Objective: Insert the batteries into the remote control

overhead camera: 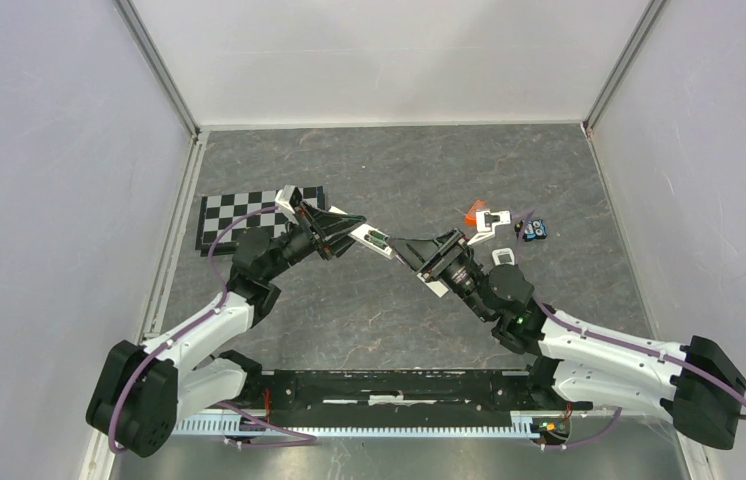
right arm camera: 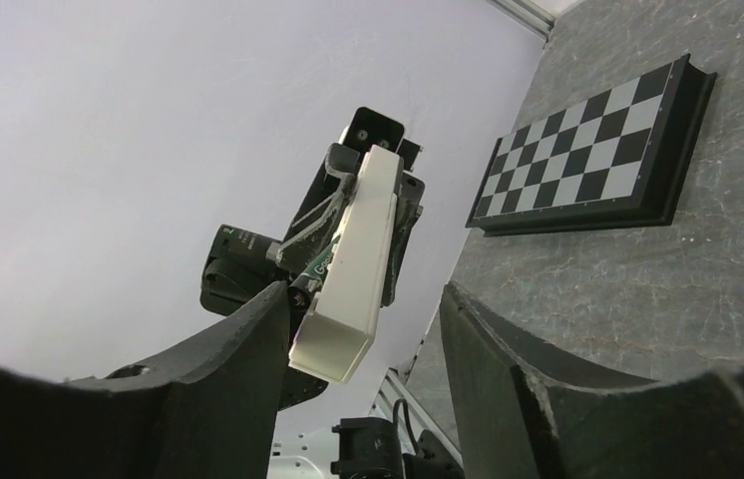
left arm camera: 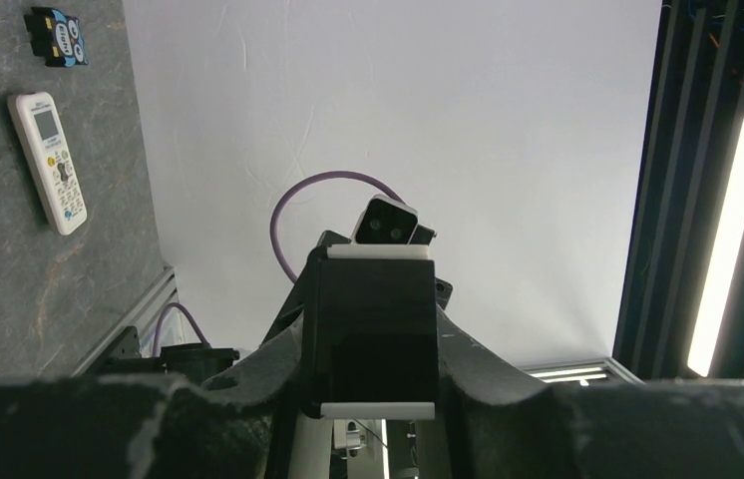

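My left gripper point(overhead camera: 334, 232) is shut on the remote control point(overhead camera: 364, 238) and holds it up above the table, pointing right. In the left wrist view the remote control point(left arm camera: 373, 299) shows as a dark block with white edges between the fingers. In the right wrist view the remote control point(right arm camera: 353, 269) is a pale bar. A dark battery point(right arm camera: 318, 267) with green print lies along its left side. My right gripper point(right arm camera: 358, 339) is open and straddles the remote's near end. Its left finger point(right arm camera: 248, 339) is close to the battery's tip. From above, the battery point(overhead camera: 377, 240) shows green just ahead of the right gripper point(overhead camera: 401, 247).
A checkerboard point(overhead camera: 249, 215) lies at the table's left. At the right lie a white handset point(overhead camera: 504, 258), a small blue and black item point(overhead camera: 536, 231), an orange piece point(overhead camera: 472, 213) and a white part point(overhead camera: 494, 222). White walls enclose the table on three sides.
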Action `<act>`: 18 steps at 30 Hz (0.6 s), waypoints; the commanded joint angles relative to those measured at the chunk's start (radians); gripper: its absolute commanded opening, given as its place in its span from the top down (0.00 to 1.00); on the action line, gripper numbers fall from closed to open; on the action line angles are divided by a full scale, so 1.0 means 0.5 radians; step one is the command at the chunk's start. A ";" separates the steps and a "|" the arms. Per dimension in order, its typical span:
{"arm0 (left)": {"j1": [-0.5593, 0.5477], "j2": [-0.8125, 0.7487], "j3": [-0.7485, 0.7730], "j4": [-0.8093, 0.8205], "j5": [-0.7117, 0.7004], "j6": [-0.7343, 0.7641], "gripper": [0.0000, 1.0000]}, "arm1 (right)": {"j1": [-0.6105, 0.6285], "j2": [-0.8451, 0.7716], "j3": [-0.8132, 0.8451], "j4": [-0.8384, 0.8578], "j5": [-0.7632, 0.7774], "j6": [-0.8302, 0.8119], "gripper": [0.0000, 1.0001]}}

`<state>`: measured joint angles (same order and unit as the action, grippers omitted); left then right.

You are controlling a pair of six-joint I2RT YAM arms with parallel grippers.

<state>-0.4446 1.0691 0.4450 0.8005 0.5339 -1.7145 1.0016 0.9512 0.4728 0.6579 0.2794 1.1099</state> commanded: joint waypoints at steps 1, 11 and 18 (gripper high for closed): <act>-0.005 -0.062 0.080 0.109 0.040 0.045 0.98 | 0.003 -0.048 0.036 -0.079 0.073 -0.001 0.34; -0.006 -0.048 0.067 0.083 0.031 0.073 0.98 | 0.003 -0.112 -0.054 0.122 0.082 -0.040 0.10; -0.006 -0.055 0.067 0.081 0.039 0.082 0.98 | 0.002 -0.017 0.017 0.106 0.061 -0.022 0.18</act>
<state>-0.4450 1.0630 0.4450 0.8013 0.5339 -1.7107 1.0012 0.9218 0.4557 0.6777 0.3000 1.1023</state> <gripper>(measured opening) 0.361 0.853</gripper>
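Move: The battery compartment of the remote control, already held still in the left fingers, lies about 5 cm left of the right hand and 3 cm ahead, nearly level with it. From the left hand the same compartment is some 5 cm right and 3 cm back. A white strip lies on the table roughly 6 cm right of the right hand and 6 cm back, about 25 cm below. The battery lying in the remote's open compartment is left alone as the right fingers spread from a bit over half open to nearly full, the upper fingertip seeming to come free of its end. The right hand eases about 1 cm to its right, away from the remote, dipping slightly and then rising about half a centimetre, while the left hand keeps its grip and stays put. ##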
